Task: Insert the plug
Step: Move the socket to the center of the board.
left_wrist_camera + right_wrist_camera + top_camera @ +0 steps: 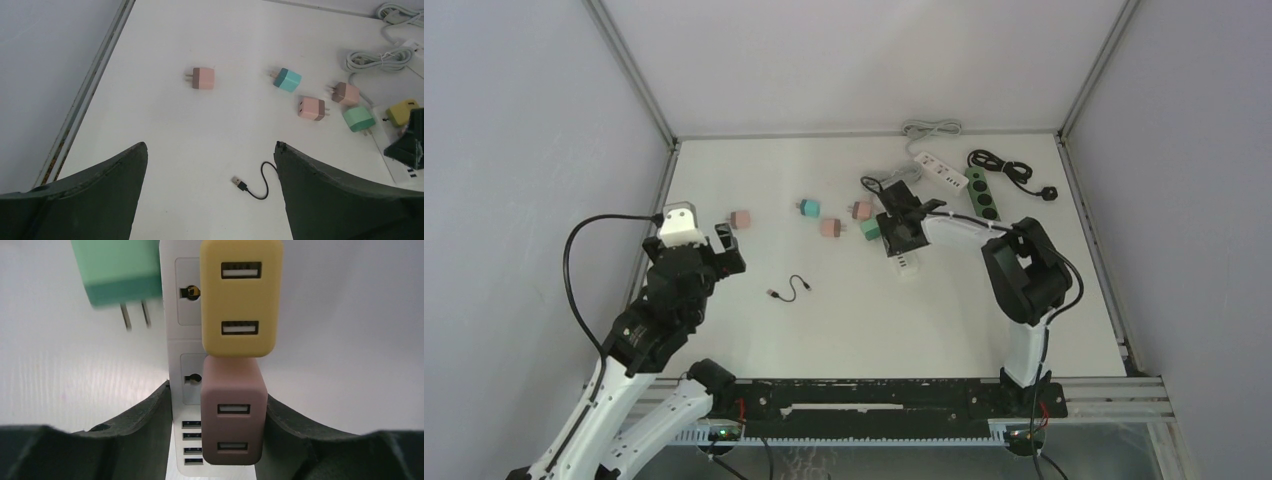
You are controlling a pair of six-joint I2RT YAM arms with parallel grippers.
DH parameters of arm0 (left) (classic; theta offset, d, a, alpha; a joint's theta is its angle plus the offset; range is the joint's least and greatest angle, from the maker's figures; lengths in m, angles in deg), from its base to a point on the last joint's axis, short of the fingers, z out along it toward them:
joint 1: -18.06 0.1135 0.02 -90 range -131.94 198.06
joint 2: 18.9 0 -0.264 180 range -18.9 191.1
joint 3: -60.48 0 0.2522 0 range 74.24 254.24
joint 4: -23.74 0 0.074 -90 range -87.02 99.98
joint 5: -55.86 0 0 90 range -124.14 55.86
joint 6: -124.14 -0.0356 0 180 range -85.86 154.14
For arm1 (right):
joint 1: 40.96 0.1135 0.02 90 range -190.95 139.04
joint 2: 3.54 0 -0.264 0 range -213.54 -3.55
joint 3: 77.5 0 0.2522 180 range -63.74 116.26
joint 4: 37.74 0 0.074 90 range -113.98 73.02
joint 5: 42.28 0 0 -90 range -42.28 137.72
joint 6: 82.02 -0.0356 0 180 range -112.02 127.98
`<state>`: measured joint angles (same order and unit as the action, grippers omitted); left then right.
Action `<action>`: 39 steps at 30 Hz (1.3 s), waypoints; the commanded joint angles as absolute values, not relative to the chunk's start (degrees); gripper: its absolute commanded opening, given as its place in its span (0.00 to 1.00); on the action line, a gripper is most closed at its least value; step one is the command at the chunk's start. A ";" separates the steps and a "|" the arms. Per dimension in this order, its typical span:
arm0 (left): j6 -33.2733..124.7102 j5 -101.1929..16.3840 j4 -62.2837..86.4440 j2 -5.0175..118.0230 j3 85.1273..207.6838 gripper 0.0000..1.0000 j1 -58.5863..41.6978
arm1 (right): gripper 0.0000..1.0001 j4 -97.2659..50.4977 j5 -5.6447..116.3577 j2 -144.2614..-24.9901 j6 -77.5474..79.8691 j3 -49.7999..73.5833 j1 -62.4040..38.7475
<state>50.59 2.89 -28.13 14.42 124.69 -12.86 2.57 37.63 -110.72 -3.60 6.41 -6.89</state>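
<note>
In the right wrist view a brown plug with two USB ports sits in the white power strip, just below a yellow plug. My right gripper is shut across them: the left finger presses the strip's side and the right finger presses the brown plug's side. From above, the right gripper covers that strip at the table's middle right. My left gripper hangs open over bare table at the left.
A green plug lies beside the strip. Loose plugs lie to the left of the strip: brown-pink, teal, pink and another. A short USB cable lies near the left gripper. A second white strip and a green strip lie at the back right.
</note>
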 commanded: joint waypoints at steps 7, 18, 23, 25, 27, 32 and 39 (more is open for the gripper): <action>49.60 1.45 -25.80 13.87 123.89 1.00 -11.87 | 0.51 0.46 38.47 -123.11 6.69 29.38 -11.84; 49.43 0.84 -25.73 14.76 123.78 1.00 -11.61 | 0.59 3.53 38.10 -136.54 10.58 48.25 -13.77; 49.43 0.48 -25.70 14.76 123.80 1.00 -11.48 | 0.72 4.98 39.22 -137.63 11.92 50.36 -14.48; 49.35 0.28 -25.71 14.78 123.80 1.00 -11.43 | 0.74 5.18 38.99 -136.09 12.05 49.07 -14.43; 49.28 -0.06 -25.71 14.73 123.81 1.00 -11.38 | 0.78 2.35 39.05 -132.78 12.86 44.93 -14.30; 49.17 -0.28 -25.73 14.58 123.73 1.00 -11.39 | 1.00 -2.33 43.37 -122.00 15.06 35.86 -14.48; 49.12 -0.49 -25.71 14.40 123.80 1.00 -11.30 | 1.00 -6.36 44.74 -112.95 17.38 29.01 -18.16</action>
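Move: The white socket is already between my right fingers, its middle with the plugged-in pink plug about at the hand point. It is bound for clear board some 17 cm ahead and 4 cm to the left. Beside that way lie the green plug, about 5 cm ahead and 6 cm left, and a loose pink plug, 9 cm ahead and 8 cm left; the cord coil is about 18 cm straight ahead. From my left hand the socket is roughly 12 cm ahead, 31 cm to the right and 26 cm below. With my right hand I keep the socket gripped by its sides and carry it quickly forward, low over the board, about 17 cm and a little left, past the green and loose pink plugs, turning slightly counter-clockwise. Then I open my fingers wide, let go, draw back some 4 cm and rise about 8 cm clear, the fingers tipping farther forward. ##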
